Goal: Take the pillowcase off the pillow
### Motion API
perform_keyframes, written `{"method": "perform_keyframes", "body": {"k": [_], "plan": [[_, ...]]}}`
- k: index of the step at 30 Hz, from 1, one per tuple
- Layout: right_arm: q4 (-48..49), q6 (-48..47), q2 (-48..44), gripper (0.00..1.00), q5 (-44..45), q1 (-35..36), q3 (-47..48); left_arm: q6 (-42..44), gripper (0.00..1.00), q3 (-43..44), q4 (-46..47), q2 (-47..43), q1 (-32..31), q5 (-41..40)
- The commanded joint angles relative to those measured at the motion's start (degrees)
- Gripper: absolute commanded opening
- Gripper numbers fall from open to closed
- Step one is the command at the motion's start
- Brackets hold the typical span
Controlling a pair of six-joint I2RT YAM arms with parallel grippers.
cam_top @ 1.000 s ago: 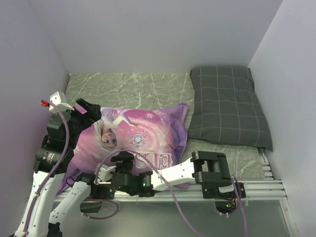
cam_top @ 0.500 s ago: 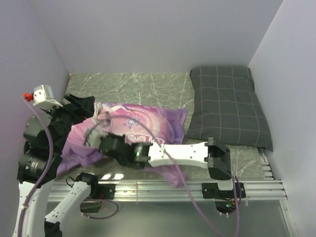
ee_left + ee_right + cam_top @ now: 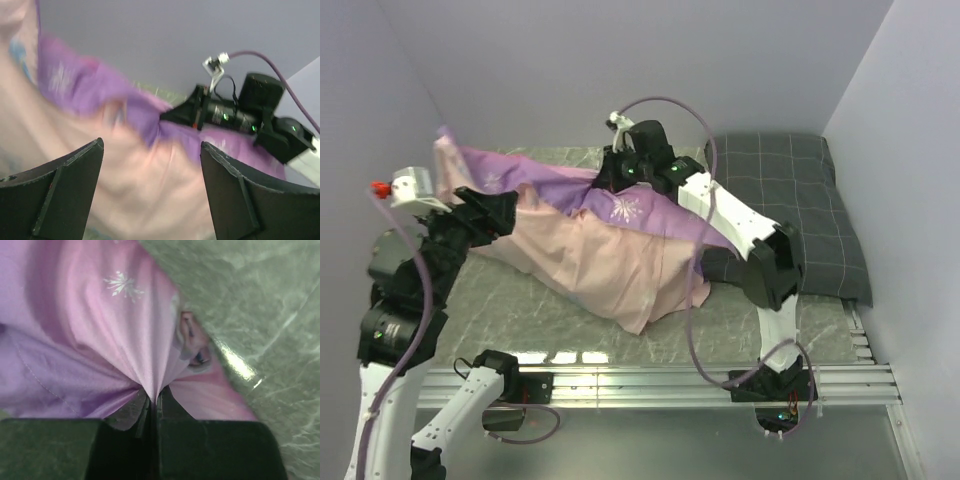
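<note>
The pillowcase (image 3: 610,260) hangs stretched above the table, purple outside along the top and pale salmon inside below. My right gripper (image 3: 616,180) is raised near the back wall and shut on a gathered fold of it; the right wrist view shows the pillowcase (image 3: 100,315) pinched in the right gripper (image 3: 156,399). My left gripper (image 3: 505,205) stands at the cloth's left end, jaws wide apart. In the left wrist view the left gripper (image 3: 151,145) is open, with the blurred pillowcase (image 3: 125,165) beyond its fingers. The pillow is in plain view.
A dark grey checked pillow (image 3: 785,210) lies at the back right, beside the right arm's forearm. The green marbled table (image 3: 520,310) shows under the cloth. Grey walls close in left, back and right. A metal rail (image 3: 670,380) runs along the near edge.
My right gripper closed on the pillowcase near the front edge and swung it up toward the back wall. The cloth now hangs spread, salmon inside showing. My left arm rose.
</note>
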Motion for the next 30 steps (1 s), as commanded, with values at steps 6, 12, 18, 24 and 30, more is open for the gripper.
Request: {"method": "perform_keyframes", "body": {"k": [6, 12, 18, 24, 30], "plan": [[6.61, 9.89, 12.07, 0.12, -5.40, -2.00, 4.78, -6.48, 0.84, -20.28, 9.74, -0.53, -0.11, 4.72], [1.42, 7.52, 14.37, 0.44, -0.49, -2.18, 11.30, -10.34, 0.85, -30.05, 17.13, -0.27, -0.37, 10.79], [3.70, 5.67, 6.55, 0.65, 11.53, -2.09, 6.02, -11.58, 0.85, -35.08, 23.47, 2.80, -5.54, 10.01], [4.76, 2.68, -1.71, 0.77, 24.63, -2.00, 4.08, -9.74, 0.85, -34.04, 24.88, 5.53, -14.16, 3.69], [2.92, 0.92, -6.72, 0.80, 30.81, -2.00, 4.26, -7.10, 0.85, -30.96, 24.61, 11.67, -23.47, -1.94]]}}
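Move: The pillowcase is pinched in the right fingers by its far edge, its middle about 7 cm back, a couple to the left and 13 cm lower. From that hand its near corner hangs some 25 cm back, 9 cm right, and the grey plaid pillow lies about 44 cm right, 2 cm back, both well below. From the empty, open left hand, high up, the case's middle is about 8 cm ahead, 12 cm right and 30 cm below. The pillowcase edge is carried on forward some 7 cm and down about as far, then let go as the right fingers open wide; that hand then climbs about 12 cm off the cloth, swinging right and turning clockwise. Meanwhile the left hand, still open, sinks towards the case, tips down about 25 degrees, then swings right over the near part without gripping. ##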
